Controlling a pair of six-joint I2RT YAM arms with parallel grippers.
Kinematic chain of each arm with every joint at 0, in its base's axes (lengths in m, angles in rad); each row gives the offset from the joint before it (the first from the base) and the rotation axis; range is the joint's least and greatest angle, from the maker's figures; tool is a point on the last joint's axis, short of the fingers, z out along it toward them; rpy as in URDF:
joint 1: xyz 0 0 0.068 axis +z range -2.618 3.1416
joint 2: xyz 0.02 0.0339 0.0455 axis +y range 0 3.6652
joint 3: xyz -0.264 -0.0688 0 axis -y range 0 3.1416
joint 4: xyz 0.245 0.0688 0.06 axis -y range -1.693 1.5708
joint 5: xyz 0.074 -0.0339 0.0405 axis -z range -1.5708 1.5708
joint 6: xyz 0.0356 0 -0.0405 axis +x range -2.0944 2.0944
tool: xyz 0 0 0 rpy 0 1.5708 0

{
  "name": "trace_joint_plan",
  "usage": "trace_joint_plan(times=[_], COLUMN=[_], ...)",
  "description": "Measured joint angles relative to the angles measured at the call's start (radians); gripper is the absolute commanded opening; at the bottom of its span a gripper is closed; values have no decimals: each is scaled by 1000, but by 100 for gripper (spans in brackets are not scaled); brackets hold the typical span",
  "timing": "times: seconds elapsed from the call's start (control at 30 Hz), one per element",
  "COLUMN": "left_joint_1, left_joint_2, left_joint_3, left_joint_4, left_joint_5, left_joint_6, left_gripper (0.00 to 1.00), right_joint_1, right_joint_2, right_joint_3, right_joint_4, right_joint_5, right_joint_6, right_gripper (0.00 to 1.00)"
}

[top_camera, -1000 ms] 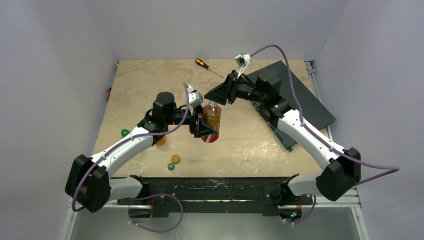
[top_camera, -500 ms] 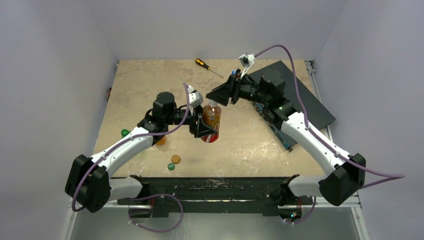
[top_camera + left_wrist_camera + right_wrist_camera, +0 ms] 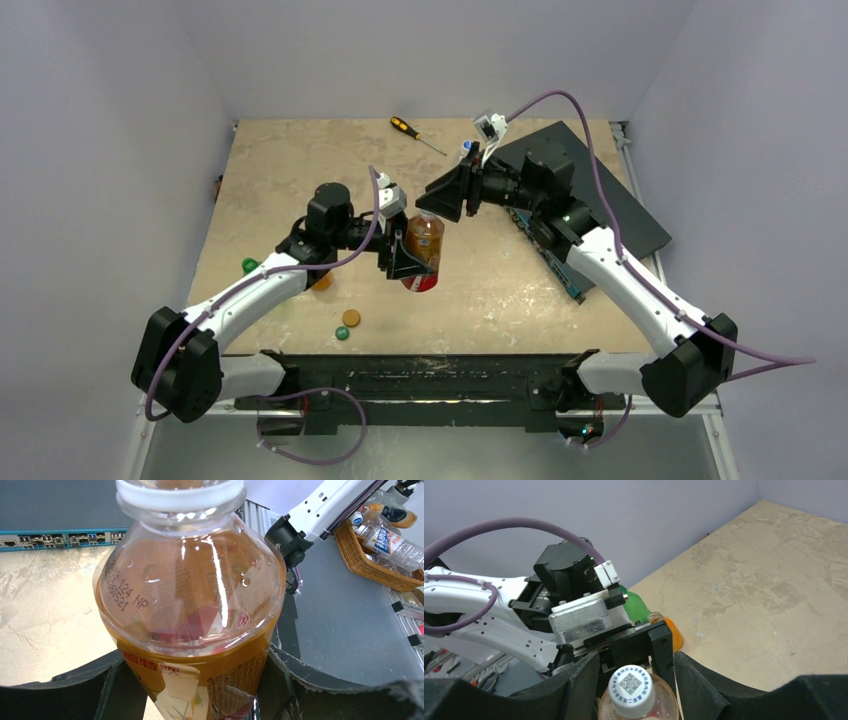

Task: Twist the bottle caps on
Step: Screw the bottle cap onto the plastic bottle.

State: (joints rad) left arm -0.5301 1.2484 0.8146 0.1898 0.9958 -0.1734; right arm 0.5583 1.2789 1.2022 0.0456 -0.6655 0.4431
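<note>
A clear bottle [image 3: 424, 252] of amber drink with a printed label is held upright above the table, and my left gripper [image 3: 403, 256] is shut on its body [image 3: 190, 630]. In the left wrist view the left gripper [image 3: 192, 692] clasps the labelled part. A white cap [image 3: 631, 692] with a printed code sits on the bottle's neck. My right gripper [image 3: 636, 666] stands open astride that cap, with a gap on each side. In the top view the right gripper [image 3: 436, 203] covers the bottle top.
An orange cap [image 3: 350, 318] and a dark green cap [image 3: 342, 333] lie at the left front. A green bottle [image 3: 636, 605] and an orange bottle [image 3: 670, 631] lie behind the left arm. There is a screwdriver [image 3: 414, 132] at the back and a black slab [image 3: 610, 200] on the right.
The right gripper has turned at the wrist and shifted slightly over the bottle top, with its jaws a little wider. The left gripper and bottle have barely moved.
</note>
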Motion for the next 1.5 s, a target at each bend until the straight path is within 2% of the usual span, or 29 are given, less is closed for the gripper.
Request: trace_joint_plan(times=[0.23,0.77,1.1,1.23,1.4,1.5], left_joint_1=[0,0,0,0,0,0], left_joint_2=[4,9,9,9,9,9], left_joint_3=[3,3,3,3,3,3], left_joint_4=[0,2,3,3,4,4], left_joint_5=[15,25,26,27,28,19], left_joint_6=[0,-8,-10,-11,-11,-18], left_gripper=[0,0,0,0,0,0], right_joint_1=[0,4,5,5,4,5], right_joint_2=[-5,-5,-5,-5,-5,-5], right_joint_3=[0,0,-16,-19,-19,-19], right_joint_4=[1,3,8,8,8,3], right_joint_5=[-61,-85,-86,-85,-77,-60], right_joint_6=[-10,-15,-18,-18,-18,-18], right_gripper=[56,45,47,40,21,14])
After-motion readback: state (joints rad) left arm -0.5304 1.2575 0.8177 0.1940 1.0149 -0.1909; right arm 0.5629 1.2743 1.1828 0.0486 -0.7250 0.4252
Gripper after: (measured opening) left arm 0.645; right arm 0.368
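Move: The bottle cap already sits on the mouth of the amber bottle. It lies about 1 cm back, 1 cm left and 1 cm below the right hand's finger point. The amber bottle's body is some 5 cm back, 1 cm left and 9 cm below the right hand. The clear bottle stands roughly 15 cm ahead, 6 cm right and 26 cm below it. From the left hand, the cap is about 4 cm ahead, straight in line sideways, 11 cm up. Back by about 1.5 cm, the right hand swings its level, left-pointing fingers some 5 degrees counter-clockwise to bring the cap between them, then sinks about half a centimetre. Meanwhile the fingers close from well apart until both pads pinch the sides of the white cap. The left hand stays in place, still gripping the amber bottle. ##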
